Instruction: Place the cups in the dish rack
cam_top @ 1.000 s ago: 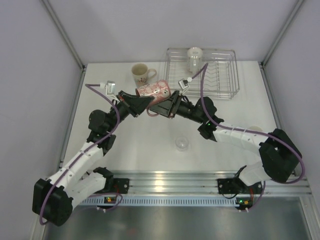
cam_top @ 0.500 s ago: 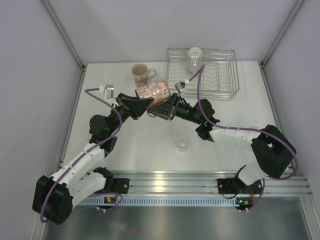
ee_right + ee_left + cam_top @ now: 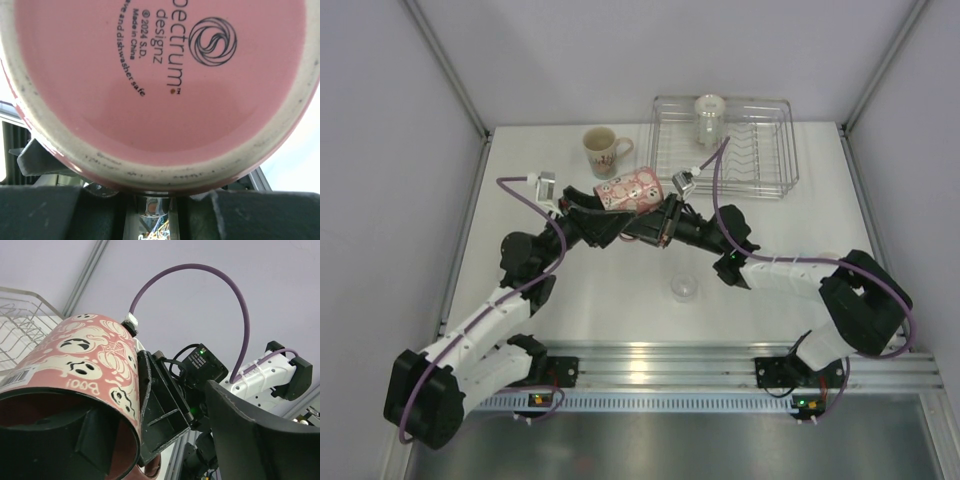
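A pink mug point(image 3: 630, 188) printed with ghosts and pumpkins hangs on its side above the table, between the two grippers. My right gripper point(image 3: 648, 214) is shut on it near its handle; the right wrist view is filled by the mug's base point(image 3: 160, 75) above that gripper point(image 3: 155, 212). My left gripper point(image 3: 607, 208) is open: one finger point(image 3: 92, 440) sits inside the mug's mouth point(image 3: 85, 365), the other finger point(image 3: 260, 440) stands well clear. The dish rack point(image 3: 790, 150) lies at the back right with a white cup point(image 3: 709, 118) in it.
A cream floral mug point(image 3: 602, 148) stands upright left of the rack. A small clear glass point(image 3: 684, 288) sits on the table in front of the arms. Rack wires point(image 3: 20, 325) show at the left of the left wrist view.
My left gripper's jaws have spread apart off the pink mug. The right gripper has closed on it. The mug has shifted slightly toward me.
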Controlling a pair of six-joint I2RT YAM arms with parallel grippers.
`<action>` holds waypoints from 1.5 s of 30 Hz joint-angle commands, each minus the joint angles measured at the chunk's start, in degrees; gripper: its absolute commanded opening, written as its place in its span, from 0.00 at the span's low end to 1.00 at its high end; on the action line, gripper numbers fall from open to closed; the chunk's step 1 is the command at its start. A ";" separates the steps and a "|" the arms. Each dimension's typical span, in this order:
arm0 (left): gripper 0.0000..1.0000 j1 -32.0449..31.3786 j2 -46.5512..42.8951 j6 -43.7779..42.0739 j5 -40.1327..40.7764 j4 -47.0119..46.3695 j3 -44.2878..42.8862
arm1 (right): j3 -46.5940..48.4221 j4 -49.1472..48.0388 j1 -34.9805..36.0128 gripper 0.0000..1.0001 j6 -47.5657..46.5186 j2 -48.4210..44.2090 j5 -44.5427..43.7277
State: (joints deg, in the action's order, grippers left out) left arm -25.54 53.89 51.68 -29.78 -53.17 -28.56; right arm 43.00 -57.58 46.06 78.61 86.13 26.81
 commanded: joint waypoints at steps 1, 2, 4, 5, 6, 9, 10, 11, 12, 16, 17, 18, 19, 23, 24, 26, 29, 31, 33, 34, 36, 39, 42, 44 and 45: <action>0.73 -0.21 -0.89 0.44 -1.60 -3.26 0.61 | 0.59 -11.24 -0.53 0.00 -1.70 -2.81 -0.88; 0.76 -0.21 -1.24 0.09 -1.34 -2.65 0.87 | 0.07 -11.24 -0.88 0.00 -1.70 -3.24 -0.88; 0.83 -0.21 -1.68 -1.31 -0.72 -0.29 1.22 | -0.64 -11.85 -1.85 0.00 -1.44 -3.60 -0.88; 0.88 -0.21 -2.55 -1.84 0.07 0.86 1.48 | -1.42 -12.20 -2.20 0.00 -1.35 -4.03 -0.88; 0.91 -0.13 -2.73 -2.28 0.42 1.83 1.57 | -2.04 -13.42 -2.73 0.00 -1.09 -4.21 -0.79; 0.98 -0.13 -4.14 -3.69 1.82 4.73 2.36 | -3.97 -14.14 -4.66 0.00 -0.39 -5.35 -0.36; 0.98 -0.12 -4.49 -4.04 2.35 5.26 2.54 | -4.50 -14.22 -5.80 0.00 -0.30 -5.53 -0.27; 0.98 -0.21 -4.93 -4.91 2.71 7.27 2.71 | -5.46 -14.05 -6.51 0.00 -0.38 -6.31 -0.09; 0.98 -0.21 -5.72 -5.36 3.14 8.07 2.72 | -5.82 -13.79 -7.12 0.00 -0.47 -6.76 0.00; 0.98 -0.21 -7.83 -8.17 6.48 14.39 2.63 | -7.84 -11.42 -10.29 0.00 -1.35 -8.87 0.61; 0.98 -0.21 -8.36 -9.83 7.19 16.23 2.11 | -8.63 -10.11 -11.51 0.00 -1.96 -9.83 0.79; 0.98 -0.21 -8.88 -10.80 7.63 19.39 2.01 | -8.99 -9.22 -12.13 0.00 -2.32 -10.27 0.79; 0.98 -0.21 -9.93 -12.38 8.59 20.46 2.10 | -9.25 -8.43 -13.27 0.00 -2.75 -10.80 0.79; 0.98 -0.21 -13.18 -15.89 12.36 27.75 1.75 | -9.61 -4.48 -16.52 0.00 -4.86 -13.17 2.02; 0.98 -0.21 -13.80 -16.69 13.07 29.77 1.31 | -9.17 -0.90 -17.58 0.00 -5.65 -13.70 2.37; 0.98 -0.21 -15.56 -19.67 15.61 35.57 -0.17 | -6.46 4.29 -19.86 0.00 -10.11 -15.54 2.37; 0.98 -0.21 -17.49 -21.53 19.31 42.86 -2.37 | 0.72 21.41 -21.01 0.00 -21.24 -17.30 -0.96; 0.98 -0.21 -19.95 -20.58 22.12 44.20 -2.56 | 5.14 32.37 -21.01 0.00 -26.38 -16.61 -4.72; 0.98 -0.21 -20.93 -19.43 24.14 46.48 -3.34 | 11.73 38.13 -20.93 0.00 -32.62 -14.86 -7.89; 0.98 -0.21 -20.93 -19.25 23.72 47.18 -3.87 | 13.93 41.03 -21.01 0.00 -34.73 -14.06 -9.56; 0.98 -0.21 -19.71 -18.90 22.93 49.47 -5.71 | 20.08 47.45 -21.01 0.00 -40.18 -11.34 -14.57; 0.98 -0.21 -18.30 -19.07 22.23 54.55 -9.23 | 27.12 53.79 -21.01 0.00 -46.25 -6.77 -22.39; 0.98 -0.21 -18.47 -19.34 21.78 55.97 -10.12 | 33.80 59.23 -21.01 0.00 -50.47 -1.24 -29.42; 0.98 -0.13 -19.96 -19.25 22.04 56.15 -9.85 | 37.57 61.18 -20.84 0.00 -52.67 2.36 -33.56; 0.98 -0.21 -20.40 -19.25 22.05 56.07 -9.77 | 38.64 61.79 -20.75 0.00 -53.38 3.51 -35.05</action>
State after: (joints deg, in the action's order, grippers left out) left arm -25.56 35.05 33.01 -8.05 1.19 -36.64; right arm 75.59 2.24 25.43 32.95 86.63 1.08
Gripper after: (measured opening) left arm 0.983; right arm 0.211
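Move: The pink cup is in the air between the hands, already in the right fingers; the middle of the dish rack, where it is bound, lies about 30 cm ahead of the right hand, 19 cm to its right and 20 cm below. The white cup in the rack is some 35 cm ahead and 16 cm right, the flowered mug 31 cm ahead and 12 cm left. From the left hand, the pink cup's middle lies about 4 cm ahead and 4 cm right. The left hand, already opening at the pink cup's rim, spreads fully and comes free, drawing away about 7 cm to the left and down while turning counter-clockwise. The right hand keeps its grip near the cup's base and handle and carries it first right and slightly down, then in a quickening sweep forward towards the rack, some 22 cm forward and 15 cm right in all and ending about level, its fingers swinging clockwise from pointing left to mostly forward and a little down. ##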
